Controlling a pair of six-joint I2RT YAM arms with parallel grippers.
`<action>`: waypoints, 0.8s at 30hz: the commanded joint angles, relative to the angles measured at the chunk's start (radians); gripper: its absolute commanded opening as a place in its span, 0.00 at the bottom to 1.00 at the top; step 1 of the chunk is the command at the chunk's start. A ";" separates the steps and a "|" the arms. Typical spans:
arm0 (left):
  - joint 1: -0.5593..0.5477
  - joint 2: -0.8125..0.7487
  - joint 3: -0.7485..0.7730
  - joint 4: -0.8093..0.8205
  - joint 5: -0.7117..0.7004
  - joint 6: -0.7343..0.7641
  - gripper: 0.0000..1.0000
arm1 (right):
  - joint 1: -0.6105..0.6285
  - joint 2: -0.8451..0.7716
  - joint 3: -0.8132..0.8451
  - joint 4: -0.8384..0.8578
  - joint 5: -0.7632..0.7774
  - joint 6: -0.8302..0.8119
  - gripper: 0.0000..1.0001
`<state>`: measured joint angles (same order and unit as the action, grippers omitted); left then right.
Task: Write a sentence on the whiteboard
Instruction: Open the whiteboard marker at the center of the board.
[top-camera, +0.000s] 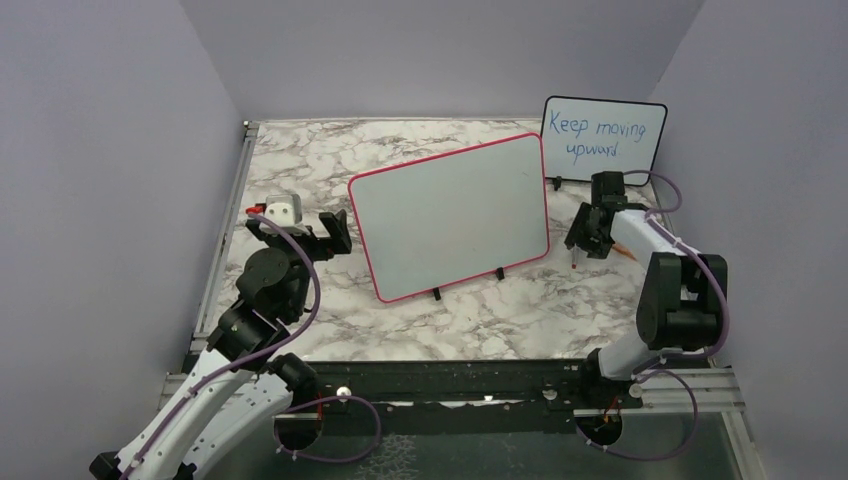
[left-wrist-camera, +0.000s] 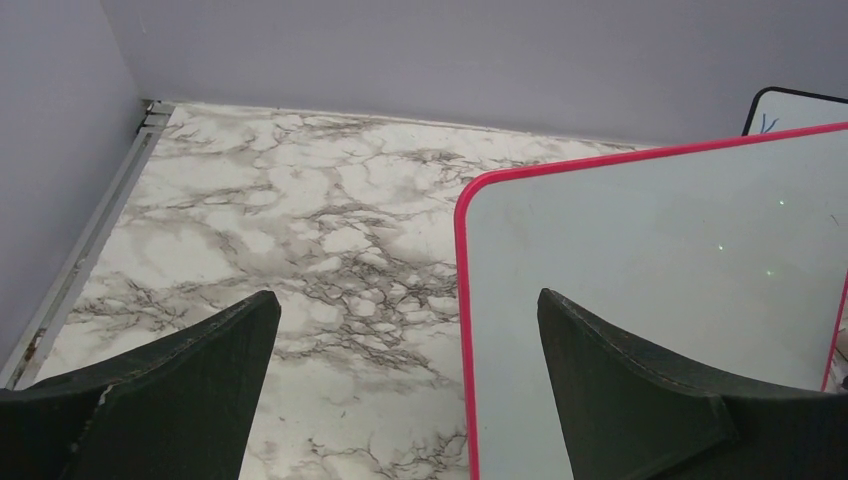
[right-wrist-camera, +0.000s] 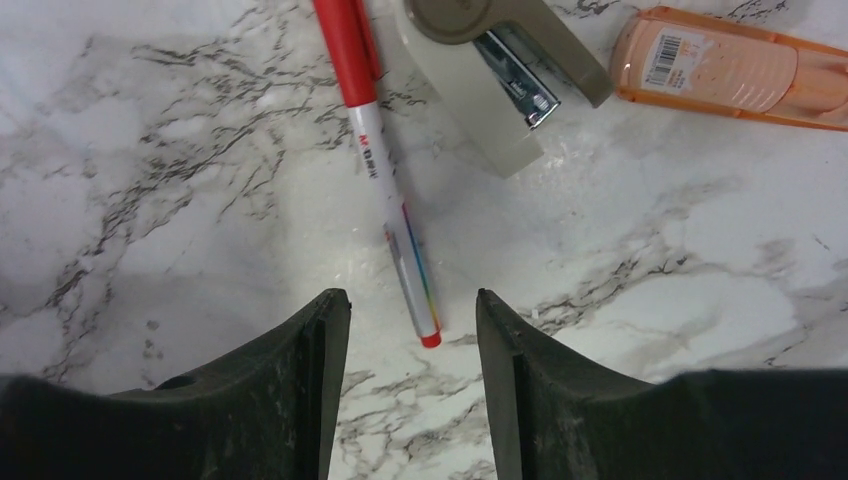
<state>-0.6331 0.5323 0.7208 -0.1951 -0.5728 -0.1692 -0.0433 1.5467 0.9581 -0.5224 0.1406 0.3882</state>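
Observation:
The whiteboard (top-camera: 450, 215) with a red-pink frame stands tilted on small black feet at mid table; its face is blank, so no red sentence shows. It also fills the right of the left wrist view (left-wrist-camera: 650, 280). My left gripper (top-camera: 335, 232) is open and empty beside the board's left edge. A red-capped white marker (right-wrist-camera: 385, 170) lies on the marble, its rear tip between my fingers in the right wrist view. My right gripper (top-camera: 585, 240) is open just above it, right of the board.
A smaller black-framed board (top-camera: 603, 133) with blue writing "Keep moving upward" stands at the back right. A beige stapler (right-wrist-camera: 500, 70) and an orange plastic item (right-wrist-camera: 730, 68) lie beside the marker. A white part of my left gripper shows at the left. Grey walls enclose the table.

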 joint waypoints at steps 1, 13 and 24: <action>0.003 0.006 -0.015 0.033 0.044 -0.012 0.99 | -0.032 0.063 0.015 0.044 -0.037 -0.034 0.52; -0.004 0.043 -0.016 0.038 0.060 -0.007 0.99 | -0.034 0.175 0.045 0.046 -0.098 -0.035 0.33; -0.003 0.062 -0.032 0.069 0.182 -0.001 0.99 | -0.035 0.151 0.061 0.033 -0.098 -0.044 0.02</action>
<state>-0.6350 0.5945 0.7002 -0.1726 -0.4858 -0.1741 -0.0742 1.6955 1.0004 -0.4816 0.0689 0.3477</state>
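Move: The right hand, half open, hangs low over the tail end of the marker, whose middle lies about 5 cm ahead, in line sideways and some 4 cm below. The stapler sits about 2 cm beyond the marker's middle and 5 cm right of it. The orange bottle is roughly 12 cm right of the hand and 3 cm ahead; the whiteboard's near right corner is about 7 cm left and 2 cm ahead. From the left hand, the marker is some 60 cm right, 12 cm ahead and 30 cm lower. Down about 3 cm onto the tail part of the marker's barrel goes the right hand, its fingers tipping slightly steeper; it then eases about 1 cm forward at that height while the half-open fingers close from both sides and pinch the white barrel just ahead of its red tail. The empty left hand drifts some 2.5 cm right and 2 cm down, still wide open. ##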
